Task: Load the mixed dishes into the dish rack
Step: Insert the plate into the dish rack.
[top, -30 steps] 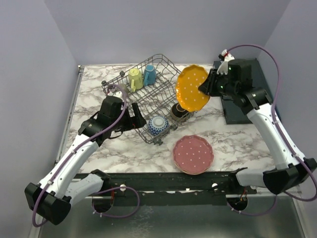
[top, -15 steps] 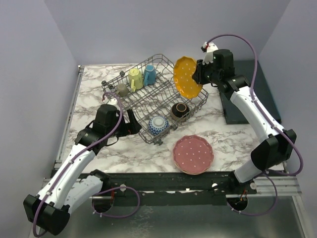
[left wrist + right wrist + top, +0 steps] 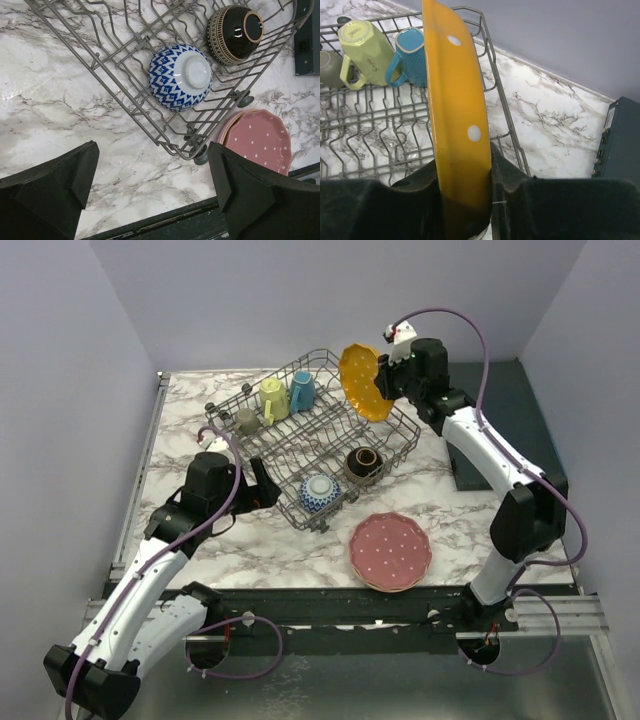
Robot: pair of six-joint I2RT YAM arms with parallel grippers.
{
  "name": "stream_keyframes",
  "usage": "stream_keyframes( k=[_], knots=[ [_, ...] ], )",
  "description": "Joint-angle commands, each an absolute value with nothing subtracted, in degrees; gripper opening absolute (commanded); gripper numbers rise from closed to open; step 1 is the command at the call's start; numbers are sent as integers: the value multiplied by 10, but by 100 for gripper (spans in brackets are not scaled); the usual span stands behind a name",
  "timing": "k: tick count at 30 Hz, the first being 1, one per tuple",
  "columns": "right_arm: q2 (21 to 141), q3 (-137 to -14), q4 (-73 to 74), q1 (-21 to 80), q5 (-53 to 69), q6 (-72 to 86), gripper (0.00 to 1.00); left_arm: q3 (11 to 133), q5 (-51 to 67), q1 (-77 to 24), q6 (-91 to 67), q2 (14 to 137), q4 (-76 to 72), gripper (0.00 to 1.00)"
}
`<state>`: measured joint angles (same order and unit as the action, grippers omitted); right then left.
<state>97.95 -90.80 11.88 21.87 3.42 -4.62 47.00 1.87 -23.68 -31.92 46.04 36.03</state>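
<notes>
My right gripper (image 3: 384,380) is shut on the rim of the orange white-dotted plate (image 3: 359,382), which it holds on edge above the far right corner of the grey wire dish rack (image 3: 300,436). In the right wrist view the plate (image 3: 454,100) stands upright between my fingers (image 3: 506,170), over the rack's tines (image 3: 380,130). The yellow-green mug (image 3: 272,398), blue mug (image 3: 302,390) and small grey cup (image 3: 246,420) sit at the rack's far left. The blue-white bowl (image 3: 180,76) and dark brown bowl (image 3: 235,27) lie at its near end. My left gripper (image 3: 152,185) hangs open over the marble beside the rack's near corner.
A pink dotted plate (image 3: 390,550) lies on the marble table (image 3: 200,540) in front of the rack, and it shows in the left wrist view (image 3: 260,140) too. A dark flat tray (image 3: 515,395) sits at the back right, behind the right arm.
The right arm has carried the orange plate left and toward the back, turning it edge-on over the rack's far right corner. The left arm has drawn back a little from the rack.
</notes>
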Motion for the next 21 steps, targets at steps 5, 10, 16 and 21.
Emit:
stream_keyframes(
  k=[5,10,16,21],
  knots=[
    [1043,-965,-31,240,9,-93,0,467,5,-223,-307,462,351,99],
    [1088,-988,-41,262,-27,-127,0,467,5,-218,-307,459,350,99],
    [1118,-993,-67,277,-71,-143,0,467,4,-213,-305,462,349,99],
    [1131,-995,-82,282,-80,-141,0,466,4,-208,-304,463,349,99]
  ],
)
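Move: The far right part of the rack, where the yellow plate is being taken, lies about 8 cm ahead of the right hand, 10 cm to its left and some 16 cm below. The blue mug stands roughly 8 cm ahead and 17 cm left, the lime mug 6 cm ahead and 24 cm left, and the black bowl about 9 cm back and 3 cm left, all around 19 cm below. From the left hand that rack spot is some 32 cm ahead, 16 cm right and 9 cm below. The yellow plate, still pinched by its edge in the right gripper, is carried down about 7 cm and, along with that, some 5 cm each forward and to the left, towards the far right part of the rack beside the blue mug. The wrist rolls about 10 degrees so that the hand's left side dips; the descent slows near the end, and the fingers keep their hold. ##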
